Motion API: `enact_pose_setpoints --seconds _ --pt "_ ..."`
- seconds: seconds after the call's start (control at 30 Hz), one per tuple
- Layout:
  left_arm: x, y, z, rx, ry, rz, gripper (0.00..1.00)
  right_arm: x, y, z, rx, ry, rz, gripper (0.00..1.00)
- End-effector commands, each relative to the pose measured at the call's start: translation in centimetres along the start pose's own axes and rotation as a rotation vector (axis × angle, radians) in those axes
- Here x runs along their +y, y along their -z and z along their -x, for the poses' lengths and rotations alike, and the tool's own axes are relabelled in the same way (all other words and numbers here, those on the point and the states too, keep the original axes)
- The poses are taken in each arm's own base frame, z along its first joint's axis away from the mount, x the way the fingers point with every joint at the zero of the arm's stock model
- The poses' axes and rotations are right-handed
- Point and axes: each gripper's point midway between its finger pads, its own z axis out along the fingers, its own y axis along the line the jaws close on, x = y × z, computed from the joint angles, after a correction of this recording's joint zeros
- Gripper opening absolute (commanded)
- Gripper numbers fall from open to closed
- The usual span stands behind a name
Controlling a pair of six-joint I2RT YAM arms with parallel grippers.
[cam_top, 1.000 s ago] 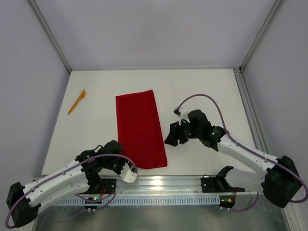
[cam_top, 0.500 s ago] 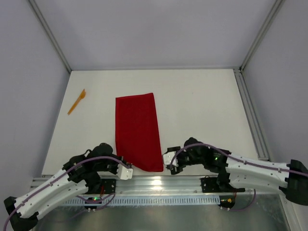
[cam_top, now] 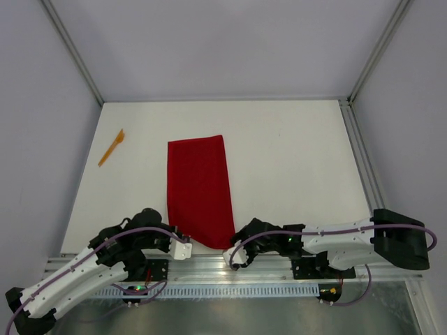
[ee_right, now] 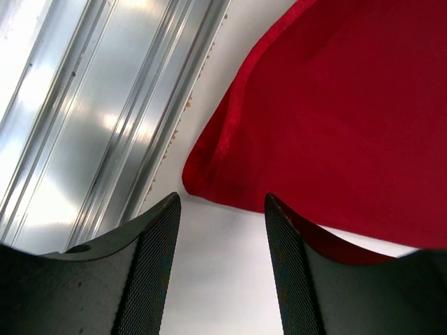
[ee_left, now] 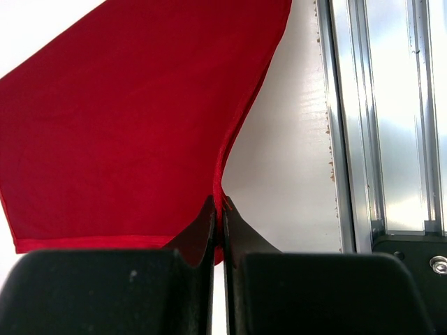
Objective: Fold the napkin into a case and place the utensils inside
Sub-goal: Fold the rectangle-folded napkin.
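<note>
The red napkin [cam_top: 199, 185] lies as a long folded strip on the white table, its near end drawn askew. My left gripper [cam_top: 176, 234] is shut on its near left corner; in the left wrist view the hem runs down into the closed left gripper [ee_left: 221, 209] from the napkin [ee_left: 126, 118]. Low over the table by the near right corner, my right gripper [cam_top: 237, 246] is open. The right wrist view shows the right gripper [ee_right: 222, 209] with only bare table between its fingers and the napkin [ee_right: 335, 112] corner just ahead. One orange utensil [cam_top: 110, 147] lies far left.
An aluminium rail [cam_top: 279, 269] runs along the table's near edge, close behind both grippers; it also shows as the rail [ee_left: 377, 125] in the left wrist view and the rail [ee_right: 105, 105] in the right wrist view. White walls enclose the table.
My right arm has swung from the napkin's right side down to the near edge, beside its near right corner. The left gripper lifted the near left corner slightly.
</note>
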Motion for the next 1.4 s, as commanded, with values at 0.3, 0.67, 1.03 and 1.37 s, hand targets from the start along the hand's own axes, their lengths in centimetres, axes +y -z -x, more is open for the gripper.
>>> enact_pose_setpoints --seconds 0.3,0.67,1.03,1.37 --pt "0.2 0.1 -0.2 0.014 0.034 0.021 0.00 1.5 -1.4 1.5 -0.051 0.047 0.078 0.31" --pt "-0.7 2.1 1.3 0.000 0.103 -0.058 0.00 -0.7 0.3 3.8 -0.074 -0.168 0.012 0.03" --pt "-3.1 7.5 3.9 -0.040 0.067 -0.238 0.00 0.1 5.9 9.1 -0.158 -0.338 0.113 0.03" --pt "3.9 8.2 5.0 -0.001 0.304 0.100 0.00 -6.2 9.0 11.5 -0.227 -0.497 -0.043 0.03"
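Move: At the right hand, the napkin's loose near-right corner lies about 2 cm back, 2 cm to its left and 1 cm below; the near-left corner, already held, is some 19 cm to the left, 2 cm ahead and 5 cm higher. From the left hand, the far edge it folds towards is centred about 40 cm ahead, 3 cm right and 8 cm down, and the loose corner about 3 cm back, 20 cm right and 7 cm down. Easing just over 1 cm back and down, the right fingers close and pinch the napkin's near-right corner while the left hand waits with its corner pinched. Then both lift together, the right by about 13 cm and the left by 8 cm, drawing some 5 cm back towards the bases before turning slightly forward; the right wrist tilts about 20 degrees. ##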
